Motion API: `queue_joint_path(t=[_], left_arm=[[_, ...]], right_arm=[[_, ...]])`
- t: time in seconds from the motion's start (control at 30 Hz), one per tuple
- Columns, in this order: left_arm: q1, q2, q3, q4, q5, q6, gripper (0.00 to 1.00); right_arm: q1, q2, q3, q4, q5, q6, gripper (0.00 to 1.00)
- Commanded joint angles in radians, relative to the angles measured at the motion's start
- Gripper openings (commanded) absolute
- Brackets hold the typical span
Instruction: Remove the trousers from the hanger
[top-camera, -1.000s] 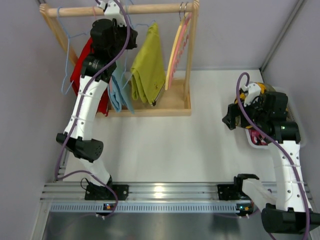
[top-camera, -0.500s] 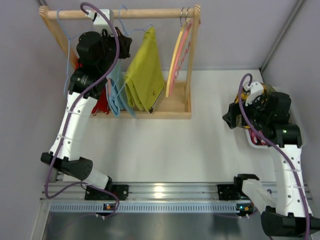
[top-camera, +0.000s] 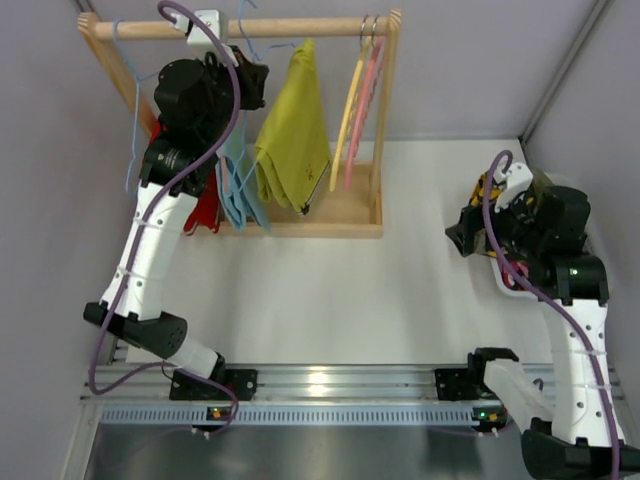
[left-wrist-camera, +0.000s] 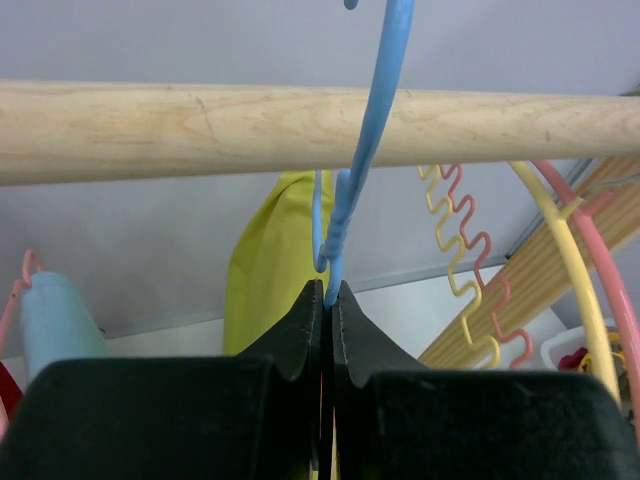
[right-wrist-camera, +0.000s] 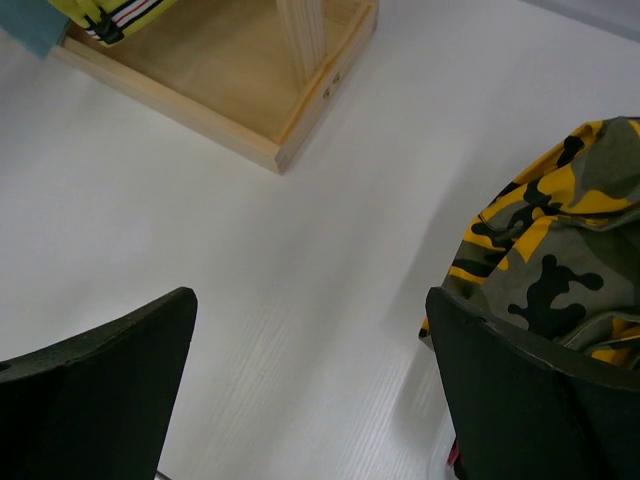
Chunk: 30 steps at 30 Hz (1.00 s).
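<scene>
On the wooden rack (top-camera: 380, 130) hang the yellow-green trousers (top-camera: 296, 135), the light blue trousers (top-camera: 236, 185) and the red trousers (top-camera: 205, 212), partly hidden by my left arm. My left gripper (top-camera: 256, 74) is up under the rod (left-wrist-camera: 150, 130), shut on the neck of a blue hanger (left-wrist-camera: 372, 130) whose hook is lifted clear above the rod. The left gripper (left-wrist-camera: 328, 293) pinches the wire, with the yellow-green trousers (left-wrist-camera: 268, 265) just behind it. My right gripper (right-wrist-camera: 310, 380) stands open high over the table, holding nothing.
Empty yellow and pink wavy hangers (top-camera: 355, 100) hang at the rod's right end. A bin with yellow-and-black patterned cloth (right-wrist-camera: 560, 250) sits under my right arm at the table's right edge. The rack's base tray (right-wrist-camera: 250, 95) lies ahead of the right gripper.
My left arm has moved slightly up and sideways, still gripping the hanger. The hanging garments shifted a little. The right arm barely moved.
</scene>
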Motion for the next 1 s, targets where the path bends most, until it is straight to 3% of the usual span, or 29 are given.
queue_joint_path(t=[0.0,0.2,0.37,0.57,0.7,0.97], left_arm=[[-0.022,-0.175,-0.014,0.217,-0.003,-0.038,0.00],[-0.023,-0.358,-0.177,0.140,0.000,-0.105,0.00],[-0.025,-0.468,-0.307,0.091,0.044,-0.171,0.00],[-0.025,-0.528,-0.341,0.048,0.068,-0.214,0.00],[-0.023,-0.525,-0.323,0.021,0.083,-0.237,0.00],[-0.025,-0.472,-0.300,-0.056,0.049,-0.250,0.00]], right_arm=[[0.015,-0.042,0.063,0.102,-0.051,0.015,1.00],[0.027,-0.016,0.106,0.170,-0.120,0.072,0.99],[0.123,0.010,0.155,0.230,-0.107,0.120,0.99],[0.346,0.039,0.178,0.352,0.055,0.157,1.00],[0.592,0.094,0.221,0.403,0.219,0.144,0.99],[0.823,0.286,0.320,0.426,0.281,0.152,0.99]])
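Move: The yellow-green trousers, draped over the blue hanger already gripped at its neck by the left hand, hang about 18 cm below that hand, 5 cm to its right and 2 cm ahead. The rail is some 6 cm ahead and 5 cm above; the light-blue trousers are 7 cm left, 2 cm ahead. Two empty hangers hang 21 cm right, 5 cm ahead. From the open right hand, the yellow-green trousers lie roughly 36 cm left, 20 cm ahead, 8 cm higher. The blue hanger with the yellow-green trousers is drawn back from the rail about 15 cm, the left hand keeping its shut grip on the neck, drifting slightly left and sinking a little at the end. Meanwhile the right hand, still wide open, rises and then sweeps left towards the trousers, nearly 20 cm across, swinging some 25 degrees counter-clockwise as its fingers tip up. ##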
